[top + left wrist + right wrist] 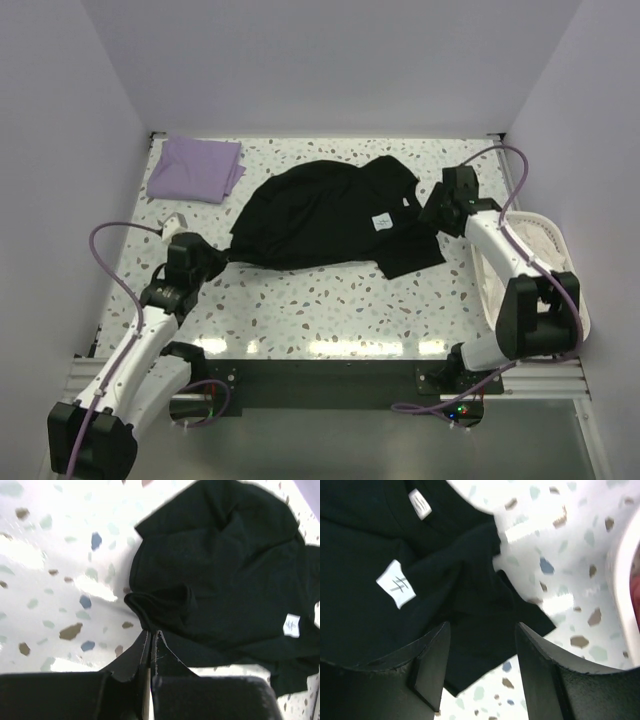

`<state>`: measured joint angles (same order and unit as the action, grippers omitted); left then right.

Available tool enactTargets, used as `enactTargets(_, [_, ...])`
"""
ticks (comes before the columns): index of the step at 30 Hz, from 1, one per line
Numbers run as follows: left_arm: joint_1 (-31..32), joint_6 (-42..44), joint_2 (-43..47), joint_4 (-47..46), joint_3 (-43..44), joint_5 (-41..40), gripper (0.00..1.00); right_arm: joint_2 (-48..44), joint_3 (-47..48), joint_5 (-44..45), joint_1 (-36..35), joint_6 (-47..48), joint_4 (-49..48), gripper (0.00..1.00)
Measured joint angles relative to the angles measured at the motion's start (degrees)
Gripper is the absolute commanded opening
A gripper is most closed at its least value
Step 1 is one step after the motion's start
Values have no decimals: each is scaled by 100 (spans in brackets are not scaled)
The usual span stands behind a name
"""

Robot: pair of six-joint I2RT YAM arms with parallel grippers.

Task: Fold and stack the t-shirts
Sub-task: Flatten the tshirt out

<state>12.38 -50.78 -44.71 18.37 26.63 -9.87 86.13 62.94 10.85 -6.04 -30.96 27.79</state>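
Observation:
The black t-shirt [320, 215] lies crumpled across the middle of the table, its white neck label [381, 222] facing up. My left gripper [216, 262] is shut at the shirt's left corner. In the left wrist view the fingertips [150, 636] meet on the bunched edge of the black t-shirt [225, 570]. My right gripper [436, 212] hovers open over the shirt's right edge. In the right wrist view its fingers [434, 662] stand wide apart with nothing between them, above the black t-shirt [470, 595]. The lavender t-shirt [195, 168] lies folded at the back left.
A white plastic basket [560, 262] stands at the right edge of the table, beside the right arm. Its rim [623, 575] shows in the right wrist view, with something red inside. Walls close the table in at the back and both sides.

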Motion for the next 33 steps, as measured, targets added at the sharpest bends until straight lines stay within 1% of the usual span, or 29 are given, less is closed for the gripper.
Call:
enactTargets(3, [-249, 184, -2, 118, 337, -168, 0, -492, -605, -66, 0, -57, -44, 57])
enactTargets(6, [-756, 365, -2, 142, 542, -140, 0, -782, -1176, -170, 0, -96, -57, 56])
enactTargets(11, [-1512, 577, -149, 140, 577, 144, 0, -822, -1714, -345, -105, -98, -184, 57])
enactTargets(14, [-1764, 684, -299, 136, 577, 380, 0, -828, -1908, -330, -514, -120, -264, 57])
enactTargets(19, [-1858, 754, -343, 116, 577, 625, 0, -905, -2083, -238, -1460, -315, -511, 57])
enactTargets(21, [-1880, 800, -343, 103, 577, 673, 0, -1016, -2262, -177, -1644, -409, -605, 57])
enactTargets(29, [-1937, 863, -343, 101, 577, 809, 0, -1161, -2660, 195, -1683, -656, -549, 59])
enactTargets(33, [-1945, 861, -343, 70, 573, 848, 0, -1145, -2675, 234, -1709, -684, -527, 59])
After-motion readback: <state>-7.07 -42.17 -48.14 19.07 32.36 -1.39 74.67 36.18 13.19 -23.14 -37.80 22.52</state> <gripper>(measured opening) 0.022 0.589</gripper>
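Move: My left hand already pinches the black t-shirt's near left end, about 9 cm above the table; bare table for it to pull over lies some 7 cm left and 2 cm ahead, and the folded purple shirt 23 cm ahead, 9 cm left. From my open right hand the black shirt's near right corner is about 7 cm back, 4 cm right and 10 cm down; the white label is 3 cm ahead, 12 cm left, and the basket's middle 11 cm back, 24 cm right. I keep my left fingers shut on the black cloth and pull it about 7 cm left, rising and easing forward slightly, then hold there. With my right fingers staying open, I draw that hand back some 12 cm while sinking about 9 cm, swinging left midway, and tip it slightly steeper, bringing the fingers low around the near right corner. ##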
